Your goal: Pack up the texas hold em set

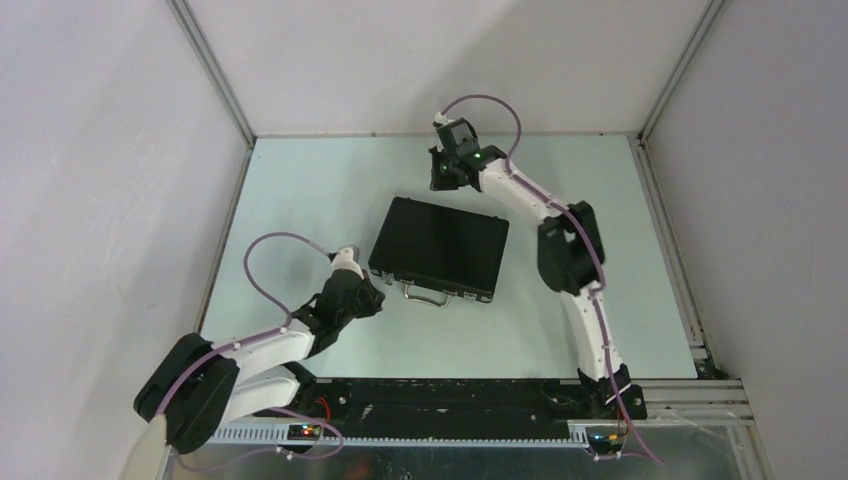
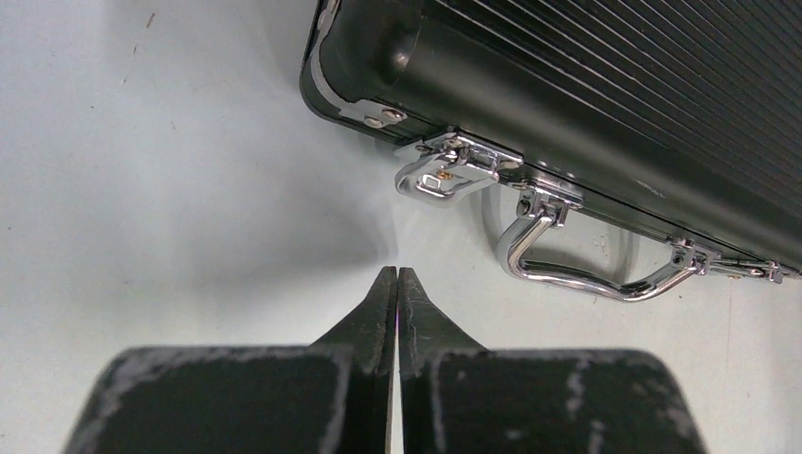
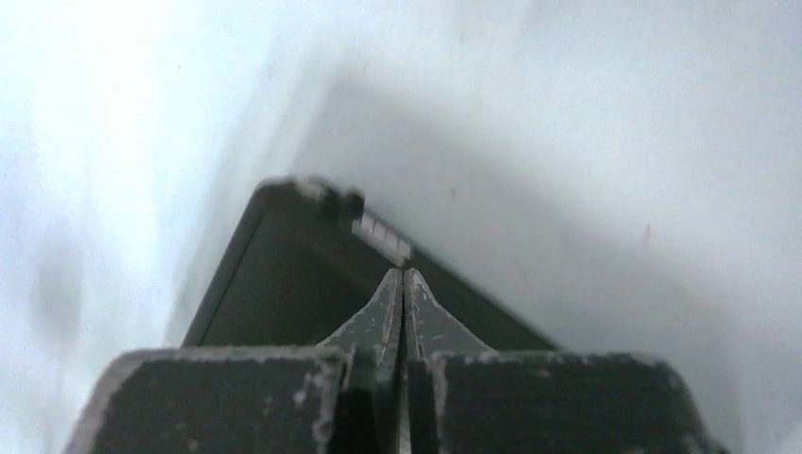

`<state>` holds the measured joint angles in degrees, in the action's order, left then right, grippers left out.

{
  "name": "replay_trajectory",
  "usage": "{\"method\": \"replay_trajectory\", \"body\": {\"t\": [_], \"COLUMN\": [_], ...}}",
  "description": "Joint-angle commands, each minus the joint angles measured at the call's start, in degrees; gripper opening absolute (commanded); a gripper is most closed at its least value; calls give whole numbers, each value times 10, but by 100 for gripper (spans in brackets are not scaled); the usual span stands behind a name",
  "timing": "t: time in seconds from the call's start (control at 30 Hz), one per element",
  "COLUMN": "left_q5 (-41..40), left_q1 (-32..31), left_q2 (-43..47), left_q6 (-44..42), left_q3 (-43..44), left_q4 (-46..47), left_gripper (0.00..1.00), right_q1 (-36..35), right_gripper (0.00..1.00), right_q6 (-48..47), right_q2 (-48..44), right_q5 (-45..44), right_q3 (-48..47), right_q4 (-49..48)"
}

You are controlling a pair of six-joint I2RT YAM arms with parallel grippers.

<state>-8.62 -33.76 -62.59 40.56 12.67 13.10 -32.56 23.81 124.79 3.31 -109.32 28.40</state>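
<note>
The texas hold em set shows as a closed black briefcase [image 1: 440, 247] lying flat mid-table, its silver handle [image 1: 428, 295] toward the arm bases. In the left wrist view the case [image 2: 605, 104], a flipped-up silver latch [image 2: 444, 173] and the handle [image 2: 586, 265] are close. My left gripper [image 1: 370, 298] [image 2: 397, 274] is shut and empty, just short of the latch, near the case's near-left corner. My right gripper [image 1: 440, 180] [image 3: 404, 276] is shut and empty, raised behind the case's far edge [image 3: 312, 274], over a hinge [image 3: 381, 236]. Chips, cards and dice are out of view.
The pale table [image 1: 300, 190] is fenced by white walls with metal corner posts [image 1: 215, 75]. A black rail [image 1: 450, 395] along the near edge carries both arm bases.
</note>
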Motion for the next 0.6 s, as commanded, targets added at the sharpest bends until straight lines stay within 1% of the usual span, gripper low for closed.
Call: {"method": "replay_trajectory", "body": {"t": [0.0, 0.03, 0.07, 0.1, 0.17, 0.23, 0.3, 0.33, 0.4, 0.47, 0.57], "left_q5": [-2, -2, -2, -1, -2, 0, 1, 2, 9, 24, 49], "left_q1": [-1, -2, -2, -2, -1, 1, 8, 15, 27, 34, 35], "left_q2": [-13, -20, -24, -33, -52, -77, -103, -119, -142, -166, -192], "left_q6": [-14, -13, -13, -13, -15, -19, -23, -24, -29, -33, -29], "left_q3": [27, 29, 31, 32, 45, 54, 76, 81, 93, 102, 110], "left_q4": [30, 31, 34, 37, 46, 51, 54, 53, 57, 69, 98], "left_gripper": [0, 0, 0, 0, 0, 0, 0, 0, 0, 0, 0], "right_q1": [4, 3, 3, 1, -3, -7, -12, -12, -12, -10, -8], "right_gripper": [0, 0, 0, 0, 0, 0, 0, 0, 0, 0, 0], "right_q6": [-6, -8, -14, -18, -33, -50, -65, -70, -71, -71, -79], "right_q2": [132, 166, 180, 203, 217, 208, 178, 165, 120, 105, 107], "right_q5": [29, 41, 71, 85, 151, 191, 207, 211, 231, 243, 257], "right_q3": [-191, -211, -244, -256, -264, -233, -173, -125, -65, -34, -28], "right_q4": [100, 121, 140, 150, 171, 177, 163, 144, 112, 103, 113]}}
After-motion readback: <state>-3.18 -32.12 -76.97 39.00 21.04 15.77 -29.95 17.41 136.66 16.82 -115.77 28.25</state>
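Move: The left latch on the case's front edge lies about 3 cm ahead of the shut left fingertips, some 3 cm to their right and about level with them; the case's handle is some 12 cm to their right and 1 cm back. For the right hand, raised over the case's rear edge, the left hinge is about 1 cm ahead, 3 cm left and 8 cm below, while the middle of the closed case lies some 10 cm back, straight behind and 9 cm lower. With its fingers kept shut, the right hand plunges about 8 cm beside the case's rear edge, swinging some 3 cm forward and left on the way, then eases back and to the right against that edge next to the left hinge while rising 1–2 cm and turning about 10 degrees counter-clockwise. Meanwhile the left hand, also shut, works forward and then right by some 2.5 cm each way, sinking slightly, until its fingertips come up to the left front latch, so that the case sits between the two hands. ##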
